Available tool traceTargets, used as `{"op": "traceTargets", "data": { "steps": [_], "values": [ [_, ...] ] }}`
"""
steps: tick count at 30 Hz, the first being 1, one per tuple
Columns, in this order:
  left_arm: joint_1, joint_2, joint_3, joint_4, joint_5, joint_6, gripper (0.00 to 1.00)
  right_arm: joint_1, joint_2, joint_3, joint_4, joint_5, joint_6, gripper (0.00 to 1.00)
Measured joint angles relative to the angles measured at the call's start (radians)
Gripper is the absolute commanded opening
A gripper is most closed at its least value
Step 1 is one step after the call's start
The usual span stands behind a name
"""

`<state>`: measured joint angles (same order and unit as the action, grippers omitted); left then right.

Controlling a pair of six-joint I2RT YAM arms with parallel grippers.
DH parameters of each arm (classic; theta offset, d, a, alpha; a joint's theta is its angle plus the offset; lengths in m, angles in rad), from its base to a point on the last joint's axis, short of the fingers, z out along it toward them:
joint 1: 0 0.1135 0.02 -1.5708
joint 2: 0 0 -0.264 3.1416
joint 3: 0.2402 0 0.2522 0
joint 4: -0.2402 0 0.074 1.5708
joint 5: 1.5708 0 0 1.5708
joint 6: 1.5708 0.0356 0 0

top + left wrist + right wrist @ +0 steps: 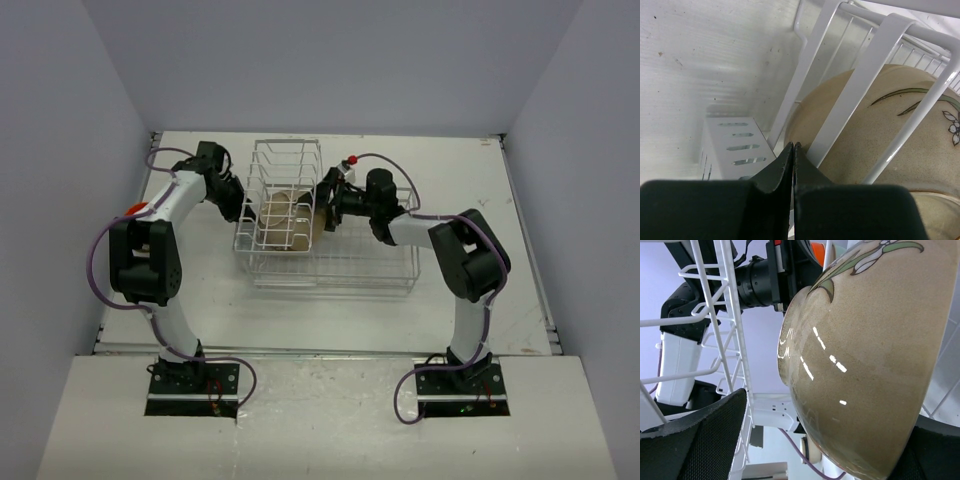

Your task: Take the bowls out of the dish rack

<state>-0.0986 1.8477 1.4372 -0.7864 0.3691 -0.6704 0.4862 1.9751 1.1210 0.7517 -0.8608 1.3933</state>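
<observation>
The dish rack (300,262) is a white wire frame in the middle of the table. A large tan bowl (284,222) with dark flower markings stands on edge in its taller slotted section. My right gripper (325,205) reaches into the rack from the right. In the right wrist view it (830,405) is open and straddles the tan bowl (865,355), with a gap between the left finger (705,435) and the bowl's outer side. My left gripper (793,146) is shut on nothing, its tips beside a rack wire (855,85), outside the rack's left end (243,208). The tan bowl (865,145) shows behind those wires.
A white slotted holder (732,145) hangs on the rack's left end, close to my left fingertips. A small orange shape (135,208) peeks out behind the left arm. Grey walls close in the table on three sides.
</observation>
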Motion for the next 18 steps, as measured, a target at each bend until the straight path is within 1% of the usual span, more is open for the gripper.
{"op": "traceTargets", "data": {
  "steps": [1,2,3,4,12,13,15,16,18],
  "values": [
    [0.0,0.0,-0.002,0.002,0.002,0.0,0.0,-0.001,0.0,-0.009,0.016,0.002,0.01,0.88],
    [0.0,0.0,-0.002,0.003,0.003,0.0,0.0,-0.002,0.0,-0.019,0.031,0.003,0.018,0.82],
    [0.0,0.0,-0.003,0.005,0.004,0.0,0.0,-0.002,0.0,-0.028,0.041,0.005,0.025,0.8],
    [0.0,0.0,-0.004,0.006,0.006,0.0,0.0,-0.002,0.0,-0.039,0.051,0.008,0.035,0.76],
    [0.0,0.0,-0.009,0.014,0.014,0.0,0.0,-0.003,0.0,-0.144,0.121,0.057,0.085,0.66],
    [0.0,0.0,-0.009,0.014,0.015,0.0,0.0,-0.003,0.0,-0.153,0.132,0.065,0.09,0.6],
    [0.0,0.0,-0.009,0.014,0.018,0.0,0.0,-0.003,0.0,-0.163,0.161,0.076,0.109,0.55],
    [0.0,0.0,-0.009,0.014,0.02,0.0,0.0,-0.003,0.0,-0.164,0.179,0.084,0.12,0.51],
    [0.0,0.0,-0.009,0.014,0.024,0.0,0.0,-0.002,0.0,-0.164,0.216,0.089,0.146,0.49]
  ]
}}
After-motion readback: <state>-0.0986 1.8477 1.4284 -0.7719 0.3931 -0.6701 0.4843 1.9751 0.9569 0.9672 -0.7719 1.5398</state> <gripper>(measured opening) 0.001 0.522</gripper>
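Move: The big tan bowl lies tipped, bottom up, already between the right hand's open fingers, its middle some 6 cm to that hand's left, roughly level fore and aft and about 2 cm lower. The rack's upper tier stands about 8 cm left, 3 cm ahead and 4 cm above. The lower tray's middle is about 5 cm right, 4 cm back and 12 cm below. From the left hand, the bowl lies about 12 cm right, neither ahead nor back, slightly higher. Right fingers close to half over the bowl's rim side as the hand dips 3 cm, then rises 1 cm. ##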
